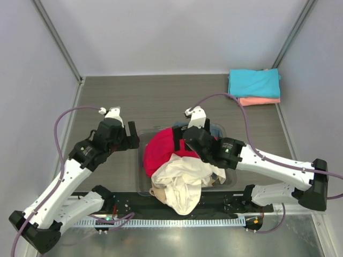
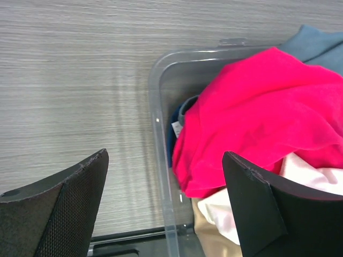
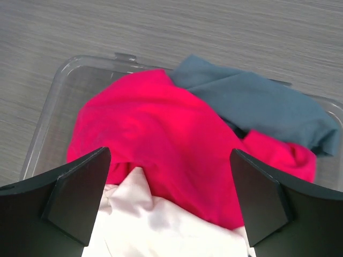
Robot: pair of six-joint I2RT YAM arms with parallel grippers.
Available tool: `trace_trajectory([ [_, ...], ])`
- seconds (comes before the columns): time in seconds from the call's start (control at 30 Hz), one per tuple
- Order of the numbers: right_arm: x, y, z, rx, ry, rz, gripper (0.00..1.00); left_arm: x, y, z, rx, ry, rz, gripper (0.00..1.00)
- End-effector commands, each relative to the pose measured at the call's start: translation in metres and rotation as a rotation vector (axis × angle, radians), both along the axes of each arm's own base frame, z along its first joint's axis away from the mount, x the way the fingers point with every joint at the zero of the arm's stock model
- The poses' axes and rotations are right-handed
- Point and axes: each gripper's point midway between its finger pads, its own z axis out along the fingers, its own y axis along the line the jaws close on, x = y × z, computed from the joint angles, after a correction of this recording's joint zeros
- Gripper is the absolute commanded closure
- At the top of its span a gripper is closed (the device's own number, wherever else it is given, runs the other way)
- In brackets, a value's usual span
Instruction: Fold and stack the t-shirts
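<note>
A clear grey tub [image 1: 140,160] holds a heap of t-shirts. The crimson red shirt [image 1: 161,150] lies on top at the left, and the cream shirt [image 1: 182,187] spills over the near rim. A slate blue shirt [image 3: 257,101] lies at the tub's far right. The turquoise shirt [image 1: 254,83] sits folded on the salmon pink one [image 1: 260,100] at the far right corner. My left gripper [image 2: 165,158] hangs open above the tub's left rim [image 2: 158,107], beside the red shirt [image 2: 262,112]. My right gripper [image 3: 170,154] stands open over the red shirt [image 3: 161,123] and cream shirt [image 3: 155,225], holding nothing.
The tub stands at the near middle of the grey wood-grain table [image 1: 161,101], against the black base rail [image 1: 214,211]. A tan cloth [image 2: 214,238] shows under the cream one. White walls close in the left and right sides.
</note>
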Motion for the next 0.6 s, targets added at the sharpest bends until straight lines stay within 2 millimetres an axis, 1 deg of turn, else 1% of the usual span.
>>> trace_trajectory([
  [0.0,0.002,0.027,0.008,0.014,0.013,0.106,0.0,0.007,0.016,0.008,0.042,-0.072,0.062,0.12],
  [0.03,0.004,0.031,-0.001,-0.006,0.03,0.11,0.0,0.006,0.018,0.01,0.041,-0.08,0.064,0.11],
  [0.1,0.007,0.04,-0.006,-0.012,0.054,0.129,0.0,0.002,0.022,0.014,0.049,-0.091,0.058,0.12],
  [0.13,0.008,0.047,-0.017,-0.036,0.075,0.138,0.0,-0.001,0.026,0.015,0.063,-0.092,0.059,0.12],
  [0.17,0.009,0.052,-0.017,-0.037,0.081,0.149,0.0,-0.005,0.031,0.015,0.079,-0.086,0.066,0.12],
  [0.23,0.01,0.059,-0.026,-0.056,0.102,0.166,0.0,-0.011,0.038,0.017,0.092,-0.1,0.071,0.12],
  [0.27,0.012,0.063,-0.033,-0.073,0.113,0.169,0.0,-0.014,0.04,0.015,0.092,-0.102,0.072,0.12],
  [0.3,0.012,0.066,-0.039,-0.085,0.127,0.179,0.0,-0.015,0.041,0.014,0.088,-0.109,0.077,0.12],
  [0.37,0.019,0.072,-0.054,-0.114,0.157,0.179,0.0,-0.016,0.04,0.02,0.048,-0.15,0.073,0.12],
  [0.43,0.022,0.077,-0.062,-0.13,0.175,0.193,0.0,-0.017,0.04,0.021,0.038,-0.165,0.072,0.12],
  [0.47,0.025,0.08,-0.072,-0.149,0.19,0.19,0.0,-0.017,0.041,0.022,0.035,-0.176,0.075,0.11],
  [0.57,0.027,0.082,-0.085,-0.167,0.218,0.192,0.0,-0.017,0.042,0.021,0.042,-0.174,0.079,0.1],
])
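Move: Lying in the clear tote, the red shirt is about 8 cm to the right hand's left, level with it fore and aft, and roughly 16 cm below. From that same hand, the white shirt is some 12 cm back and 2 cm left, and the grey-blue cloth about 7 cm ahead and 5 cm right, both at a similar depth. From the left hand, the red shirt is about 18 cm right, level fore and aft, some 13 cm lower. Sinking steadily towards the red shirt, the right hand drops about 10 cm while sweeping 7 cm left, its wrist rolling and tipping the fingers further down, some 20 degrees in all. Its fingers stay wide open and no touch can be made out. The open left hand clears away from the tote, left with a little rise and pull back. ##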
